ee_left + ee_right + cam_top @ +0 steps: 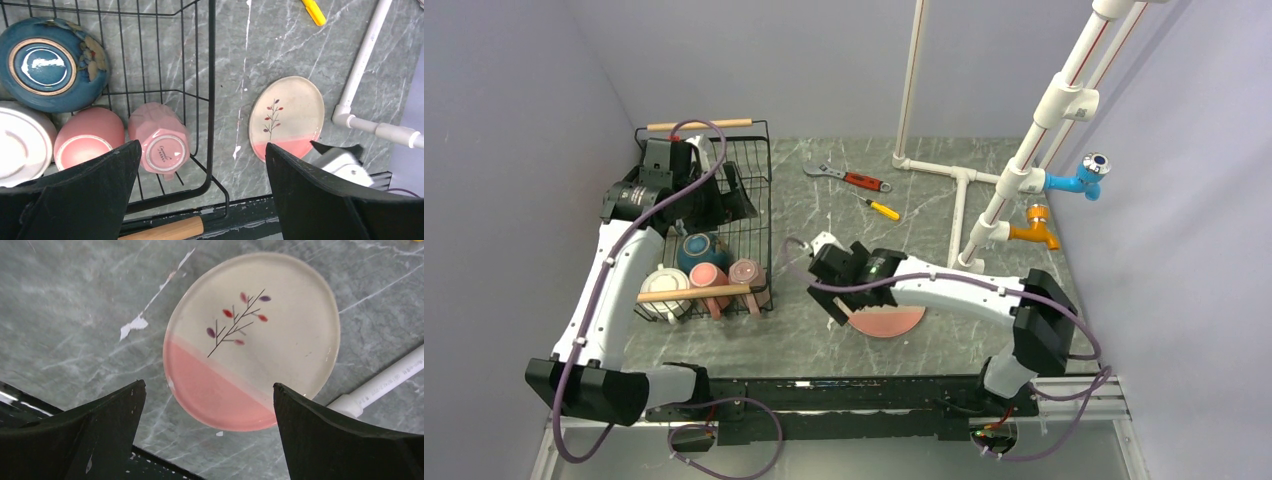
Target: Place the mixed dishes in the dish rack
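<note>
The dish rack (760, 200), a black wire basket with wooden handles, stands at the left. In it lie a dark teal bowl (47, 62), a white mug (20, 142) and two pink mugs (87, 137) (160, 145), all bottom up. My left gripper (202, 145) hangs open over the rack's near right corner, holding nothing. A cream and pink plate (250, 340) with a branch drawing lies flat on the table right of the rack (287, 117). My right gripper (209, 384) hovers open just above the plate's pink near edge, apart from it. The top view shows both grippers, the left one (732, 196) and the right one (832, 285).
A red-handled wrench (854, 180) and a yellow-handled screwdriver (882, 208) lie behind the plate. A white pipe frame (964, 180) with blue and orange taps rises at the back right. The table's dark near edge (150, 460) runs just below the plate.
</note>
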Controlling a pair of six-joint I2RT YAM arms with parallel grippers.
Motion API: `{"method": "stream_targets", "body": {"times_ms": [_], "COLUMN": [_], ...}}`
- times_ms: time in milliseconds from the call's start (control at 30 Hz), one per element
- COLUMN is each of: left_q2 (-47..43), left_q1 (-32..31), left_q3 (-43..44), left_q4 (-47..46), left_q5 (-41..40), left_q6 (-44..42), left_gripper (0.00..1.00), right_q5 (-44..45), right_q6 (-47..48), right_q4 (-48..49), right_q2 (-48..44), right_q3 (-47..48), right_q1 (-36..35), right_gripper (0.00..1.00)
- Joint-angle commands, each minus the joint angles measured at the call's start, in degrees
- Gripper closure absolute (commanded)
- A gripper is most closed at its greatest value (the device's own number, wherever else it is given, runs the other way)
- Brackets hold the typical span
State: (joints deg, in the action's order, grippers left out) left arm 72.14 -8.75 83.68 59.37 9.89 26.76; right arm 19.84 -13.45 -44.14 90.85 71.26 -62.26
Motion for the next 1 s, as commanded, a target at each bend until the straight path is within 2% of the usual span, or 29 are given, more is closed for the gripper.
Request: {"method": "stream_targets", "body": {"times_ms": [0, 200, 533, 700, 967], "left_q2": [-2.3, -3.1, -5.5, -6.0, -5.4], "left_q1": [-2.0, -4.1, -5.5, -5.5, -5.6], "left_q3": [0.6, -0.3, -3.1, -3.7, -2.2], "left_q4": [-1.2, -1.9, -3.7, -4.4, -4.1], "left_q5": [1.0, 0.5, 3.1, 6.2, 7.5], "left_q6": [1.8, 2.6, 4.1, 5.5, 7.0], "left_gripper": [0.01, 0.01, 0.01, 0.01, 0.00], "right_q5": [7.6, 10.7, 5.7, 6.3, 7.8], "right_q6": [-1.5, -5.5, -10.6, -9.8, -2.2], "right_q4": [-1.9, -5.2, 1.3, 6.5, 15.0], "right_q2": [1.9, 8.4, 9.0, 7.5, 5.2], "right_q3": [-1.7, -1.4, -6.9, -11.5, -16.8], "right_q1": [-4.8, -10.2, -13.3, -13.3, -13.1], "right_gripper": [0.00, 0.04, 0.30, 0.45, 0.48]}}
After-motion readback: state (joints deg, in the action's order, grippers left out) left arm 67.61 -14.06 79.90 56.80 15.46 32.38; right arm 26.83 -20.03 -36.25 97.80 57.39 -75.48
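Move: The right hand is empty, wide open and tilted forward. The patterned plate's middle lies about 4 cm ahead of it, 3 cm to its right and some 10 cm below. The white pipe fitting stands roughly 15 cm to the right of the plate and 2 cm farther out; the yellow screwdriver lies some 18 cm straight beyond the plate. From the left hand, the plate is about 30 cm to the right, 6 cm back and 25 cm lower. The open right hand comes down and back to the plate's near rim, about 9 cm down and 7 cm back, its left side dipping some 10 degrees, and stops low beside the rim. On the way its fingers close to about half; whether one touches the rim can't be seen. The left hand, open and empty, drifts about 4 cm right and a little back, towards the plate. ##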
